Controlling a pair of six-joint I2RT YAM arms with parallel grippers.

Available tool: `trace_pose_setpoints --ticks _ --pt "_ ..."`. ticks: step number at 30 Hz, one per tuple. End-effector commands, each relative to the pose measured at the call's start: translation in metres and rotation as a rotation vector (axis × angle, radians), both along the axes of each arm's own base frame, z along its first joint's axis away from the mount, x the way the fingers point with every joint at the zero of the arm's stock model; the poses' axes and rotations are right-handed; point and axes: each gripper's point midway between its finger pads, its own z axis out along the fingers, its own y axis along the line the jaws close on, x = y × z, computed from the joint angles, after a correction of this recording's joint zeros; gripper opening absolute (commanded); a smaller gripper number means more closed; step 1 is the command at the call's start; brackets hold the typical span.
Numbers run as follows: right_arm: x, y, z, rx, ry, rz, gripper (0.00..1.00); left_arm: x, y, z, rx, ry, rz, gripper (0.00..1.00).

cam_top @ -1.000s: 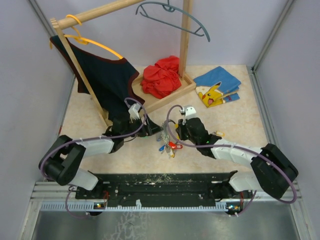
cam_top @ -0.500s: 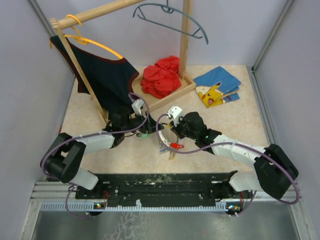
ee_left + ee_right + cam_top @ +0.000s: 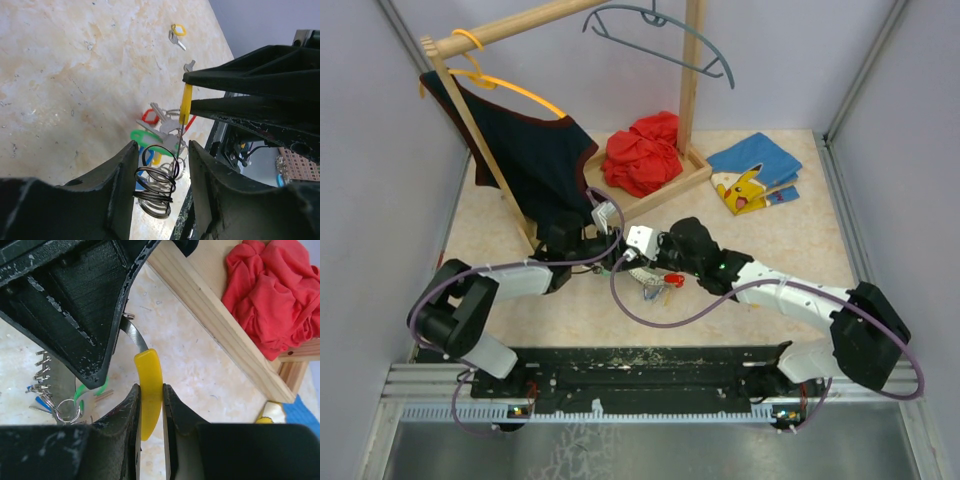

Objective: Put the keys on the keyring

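Note:
In the left wrist view the keyring [image 3: 156, 187], a coil of thin dark wire, hangs between the fingers of my left gripper [image 3: 162, 150]. The jaws stand open around it, with a gap on the right side. The keys [image 3: 145, 136], with green, red and blue tags, hang just beyond, a little above the table. My right gripper [image 3: 150, 390] is shut on the ring's yellow curved piece [image 3: 148, 365], and its metal end reaches under the left gripper. From above, both grippers meet over the keys [image 3: 657, 288] at the table's middle.
A lone yellow-tagged key [image 3: 176, 32] lies on the table farther off. The wooden rack's base [image 3: 650, 195] holds a red cloth [image 3: 642, 152] just behind the grippers. A dark garment [image 3: 535, 150] hangs at the left and a blue cloth [image 3: 757, 172] lies at the back right.
My right gripper has carried the yellow piece and the bunch leftward to the left gripper. The left gripper's jaws have narrowed around the ring.

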Motion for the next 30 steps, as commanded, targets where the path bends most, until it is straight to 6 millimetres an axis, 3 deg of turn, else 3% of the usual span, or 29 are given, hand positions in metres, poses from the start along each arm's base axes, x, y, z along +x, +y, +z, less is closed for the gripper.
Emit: trace_pose_setpoints --ticks 1,4,7,9,13,15,17,22,24,30 --pt "0.013 0.009 0.033 -0.042 -0.133 0.031 0.00 0.001 -0.006 0.007 -0.017 -0.053 -0.060 0.47" --pt "0.013 0.009 0.038 -0.067 -0.166 0.036 0.00 0.001 -0.006 0.008 -0.015 -0.062 -0.068 0.36" --pt "0.014 0.008 0.042 -0.074 -0.170 0.026 0.00 -0.001 -0.006 0.011 -0.023 -0.082 -0.080 0.11" --pt "0.013 0.009 0.046 -0.053 -0.148 0.014 0.01 -0.001 -0.005 0.016 -0.034 -0.113 -0.082 0.01" --pt "0.001 0.010 0.064 0.066 -0.098 -0.007 0.34 0.000 -0.001 0.029 -0.053 -0.223 -0.055 0.00" --pt "-0.009 0.007 0.075 0.126 -0.073 -0.013 0.43 0.003 0.004 0.034 -0.050 -0.293 -0.024 0.00" --pt "-0.015 0.002 0.082 0.175 -0.052 -0.033 0.45 0.004 0.009 0.041 -0.051 -0.372 -0.004 0.00" --pt "-0.030 -0.006 0.097 0.333 -0.009 -0.076 0.47 -0.009 0.018 0.088 -0.148 -0.668 0.038 0.00" --pt "-0.035 -0.005 0.100 0.398 0.004 -0.076 0.47 -0.004 0.023 0.090 -0.124 -0.731 0.081 0.00" --pt "-0.029 -0.010 0.067 0.421 0.070 -0.089 0.56 -0.023 0.017 0.093 -0.151 -0.824 -0.035 0.00"
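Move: The coiled metal rings of the keyring sit right between the left hand's half-open fingers. They are about 5 cm left of, 1 cm ahead of and 2 cm below the right hand, which already pinches the keyring's yellow end. From the left hand, the bunch's red key is some 9 cm right, 3 cm back and 7 cm lower, and the blue key about 5 cm right, 4 cm back and 7 cm lower. Nearly in place, the left fingers close on the rings while the right hand still holds the yellow end. The right fingers then open off it and rise about 9 cm, drawing back some 3 cm and sinking slightly at the end. Meanwhile the left hand lifts the gripped rings about 7 cm, shifts slightly left and rolls some 35 degrees about its own fingers. ##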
